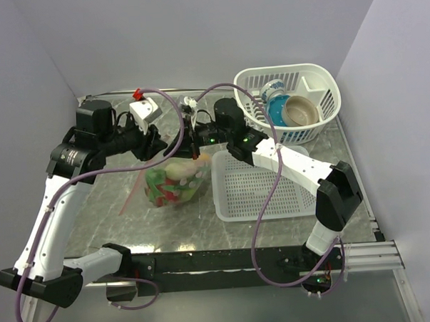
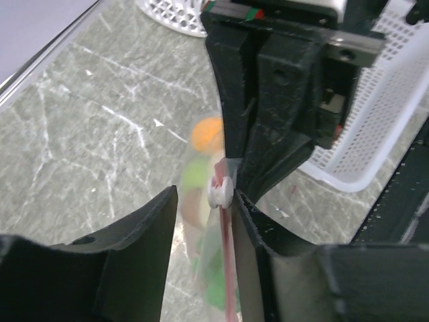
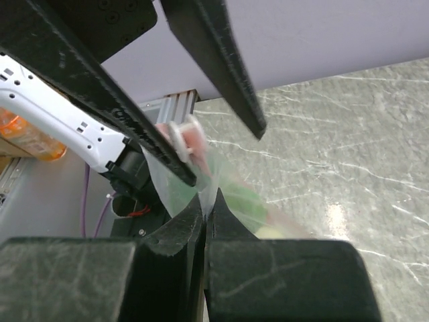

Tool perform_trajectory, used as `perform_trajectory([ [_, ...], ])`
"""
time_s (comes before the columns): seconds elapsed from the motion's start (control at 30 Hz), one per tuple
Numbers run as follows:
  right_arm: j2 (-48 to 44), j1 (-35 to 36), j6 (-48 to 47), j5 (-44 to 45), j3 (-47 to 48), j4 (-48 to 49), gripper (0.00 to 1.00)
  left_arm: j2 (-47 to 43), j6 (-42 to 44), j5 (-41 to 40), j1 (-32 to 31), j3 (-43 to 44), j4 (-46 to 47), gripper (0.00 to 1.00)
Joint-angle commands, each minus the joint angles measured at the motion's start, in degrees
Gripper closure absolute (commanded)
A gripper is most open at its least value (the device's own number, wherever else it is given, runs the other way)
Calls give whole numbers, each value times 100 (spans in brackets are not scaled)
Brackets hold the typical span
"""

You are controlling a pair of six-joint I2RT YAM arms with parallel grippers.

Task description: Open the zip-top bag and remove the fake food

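Observation:
The zip-top bag (image 1: 174,184) hangs just above the table's middle, clear, with the fake food (image 1: 166,186) bunched in its lower part as green, red and cream pieces. My right gripper (image 3: 206,201) is shut on the clear plastic at the bag's top edge. My left gripper (image 2: 204,194) stands open around the pinkish-red zip strip (image 2: 228,268). The white zip slider (image 2: 220,190) rests against its right finger, with a gap to the other finger. In the top view both grippers meet above the bag, left gripper (image 1: 168,145) beside right gripper (image 1: 193,144).
A white rectangular slotted basket (image 1: 221,193) lies right of the bag. Behind it, at the back right, a rounded white basket (image 1: 328,113) holds a blue-patterned cup (image 1: 273,93) and a tan bowl (image 1: 300,111). Walls close in on both sides.

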Motion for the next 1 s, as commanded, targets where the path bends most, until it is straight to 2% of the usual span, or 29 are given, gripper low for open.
perform_trajectory([
  [0.0, -183, 27, 84, -161, 147, 495, 100, -33, -173, 471, 0, 204, 107, 58],
  [0.2, -174, 35, 66, -161, 138, 496, 100, -7, -111, 929, 0, 354, -244, 60],
  [0.8, -183, 27, 119, -187, 165, 451, 100, -261, -146, 340, -9, 91, 19, 82],
  [0.87, -174, 27, 110, -213, 174, 451, 100, -235, -120, 244, 0, 134, 2, 88],
  [0.97, -157, 35, 110, -222, 200, 408, 100, -182, -94, 269, 0, 231, -51, 88],
])
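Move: The white zip slider sits close to the open left fingers, about 2 cm back of that hand and 1 cm to its right, at its height. The closed right fingers, about 1 cm back, 4 cm right and 2 cm below the left hand, still grip the film beside it; from them the slider is some 3 cm left, 1 cm back and 2 cm higher. The bagged fake food hangs roughly 13 cm below the left hand and 5 cm back. The bag's white slider is brought between the left fingertips: the left hand eases back about 2 cm and a little to its right, yawing some 5 degrees clockwise, then nearly holds place while its fingers close and pinch the slider from both sides, the gripper's effort rising at the end. The right hand holds still, keeping its closed grip on the film beside the slider. ##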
